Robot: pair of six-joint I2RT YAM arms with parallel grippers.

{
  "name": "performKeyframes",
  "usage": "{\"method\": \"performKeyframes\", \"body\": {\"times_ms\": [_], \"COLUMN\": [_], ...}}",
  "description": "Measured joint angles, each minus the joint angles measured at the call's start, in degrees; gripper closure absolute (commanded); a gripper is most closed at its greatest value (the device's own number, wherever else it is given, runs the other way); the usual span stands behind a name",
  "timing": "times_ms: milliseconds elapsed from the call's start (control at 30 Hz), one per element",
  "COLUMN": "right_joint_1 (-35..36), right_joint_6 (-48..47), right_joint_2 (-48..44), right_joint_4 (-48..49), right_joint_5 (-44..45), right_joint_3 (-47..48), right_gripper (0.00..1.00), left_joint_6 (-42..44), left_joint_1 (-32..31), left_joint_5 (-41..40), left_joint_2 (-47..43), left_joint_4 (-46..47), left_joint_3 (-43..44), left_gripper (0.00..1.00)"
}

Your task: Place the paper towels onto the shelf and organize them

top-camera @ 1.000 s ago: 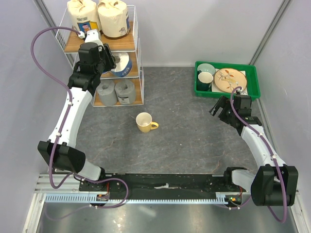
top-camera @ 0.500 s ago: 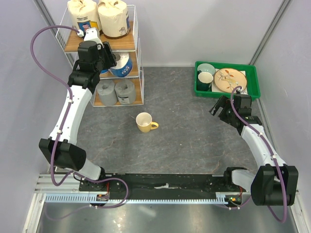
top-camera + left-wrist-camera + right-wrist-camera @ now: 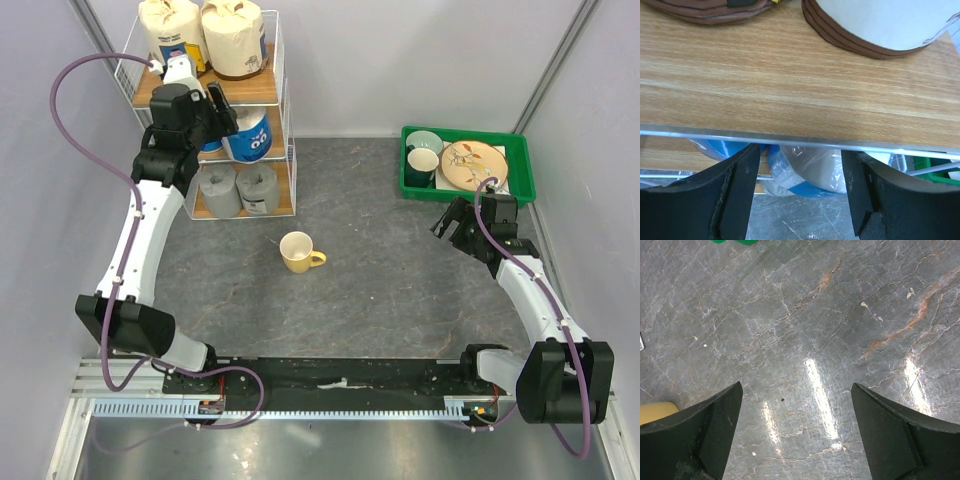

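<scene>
The shelf [image 3: 255, 88] stands at the back left. Two cream paper towels [image 3: 170, 30] [image 3: 234, 38] sit on its top tier and two grey rolls [image 3: 218, 190] [image 3: 260, 187] on the bottom tier. A white-and-blue roll [image 3: 255, 135] rests on the middle tier, with a second blue one [image 3: 715, 150] partly hidden beside it. My left gripper [image 3: 222, 115] hovers at the front edge of the top board [image 3: 800, 90], open. The roll [image 3: 810, 172] shows between its fingers without being gripped. My right gripper [image 3: 447, 228] hangs open over bare table [image 3: 805, 340].
A yellow mug [image 3: 298, 251] stands on the table in front of the shelf, and its edge shows in the right wrist view [image 3: 652, 412]. A green tray [image 3: 520, 180] with dishes sits at the back right, just beyond the right gripper.
The left gripper has opened and drawn up and back from the middle tier, leaving the white-and-blue roll there. The right arm has not moved.
</scene>
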Motion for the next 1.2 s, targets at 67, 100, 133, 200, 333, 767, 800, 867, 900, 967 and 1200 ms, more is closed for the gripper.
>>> {"method": "performKeyframes", "body": {"times_ms": [67, 100, 133, 200, 333, 767, 800, 867, 900, 967, 1200], "right_joint_1": [0.0, 0.0, 0.0, 0.0, 0.0, 0.0, 0.0, 0.0, 0.0, 0.0, 0.0], "right_joint_6": [0.0, 0.0, 0.0, 0.0, 0.0, 0.0, 0.0, 0.1, 0.1, 0.1, 0.0], "right_joint_2": [0.0, 0.0, 0.0, 0.0, 0.0, 0.3, 0.3, 0.3, 0.3, 0.3, 0.2], "right_joint_4": [0.0, 0.0, 0.0, 0.0, 0.0, 0.0, 0.1, 0.1, 0.1, 0.1, 0.1], "right_joint_5": [0.0, 0.0, 0.0, 0.0, 0.0, -0.6, -0.7, -0.7, -0.8, -1.0, -1.0], "right_joint_3": [0.0, 0.0, 0.0, 0.0, 0.0, 0.0, 0.0, 0.0, 0.0, 0.0, 0.0], "right_gripper": [0.02, 0.02, 0.02, 0.02, 0.02, 0.02, 0.02, 0.02, 0.02, 0.02, 0.02], "left_joint_6": [-0.2, -0.3, -0.5, -0.7, -2.1, -7.0, -6.8, -6.6, -6.4, -6.2, -5.9], "left_joint_1": [0.2, 0.3, 0.4, 0.5, 0.9, -1.6, -2.3, -3.5, -3.9, -4.7, -6.1], "left_joint_5": [0.6, 1.0, 1.2, 1.6, 2.7, 8.9, 8.8, 8.6, 8.5, 8.1, 3.4], "left_joint_2": [-0.9, -1.5, -2.1, -3.2, -5.7, -19.5, -19.5, -19.5, -19.5, -19.4, -18.3], "left_joint_4": [0.3, 0.3, 0.3, 0.3, 3.2, 10.6, 10.7, 10.6, 10.6, 10.6, 11.0], "left_joint_3": [-0.1, -0.1, -0.2, -0.2, -0.9, -22.0, -22.6, -23.8, -24.3, -25.0, -25.6], "left_gripper": [0.27, 0.27, 0.27, 0.27, 0.28, 0.25, 0.25, 0.25, 0.25, 0.25, 0.25]}}
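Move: The right blue paper towel roll stands on the middle shelf, its middle about 4 cm ahead of the left hand, 4 cm to its right and some 8 cm below. The left blue roll is about 6 cm ahead, 8 cm left, at the same height. The right grey roll sits on the bottom shelf, roughly 5 cm ahead, 5 cm right and 27 cm below the hand. From the right hand, the right blue roll lies about 18 cm ahead, 46 cm left and 17 cm higher. The right blue roll, already let go, is left standing as the left hand backs away from it: up some 6 cm while drawing back, then over into a drop of about 9 cm and 5 cm to the right, ending in front of the roll, 7 cm or so farther back. The hand turns about 10 degrees clockwise, its left side dipping, then eases part of the way back; the fingers stay about three-quarters open. ##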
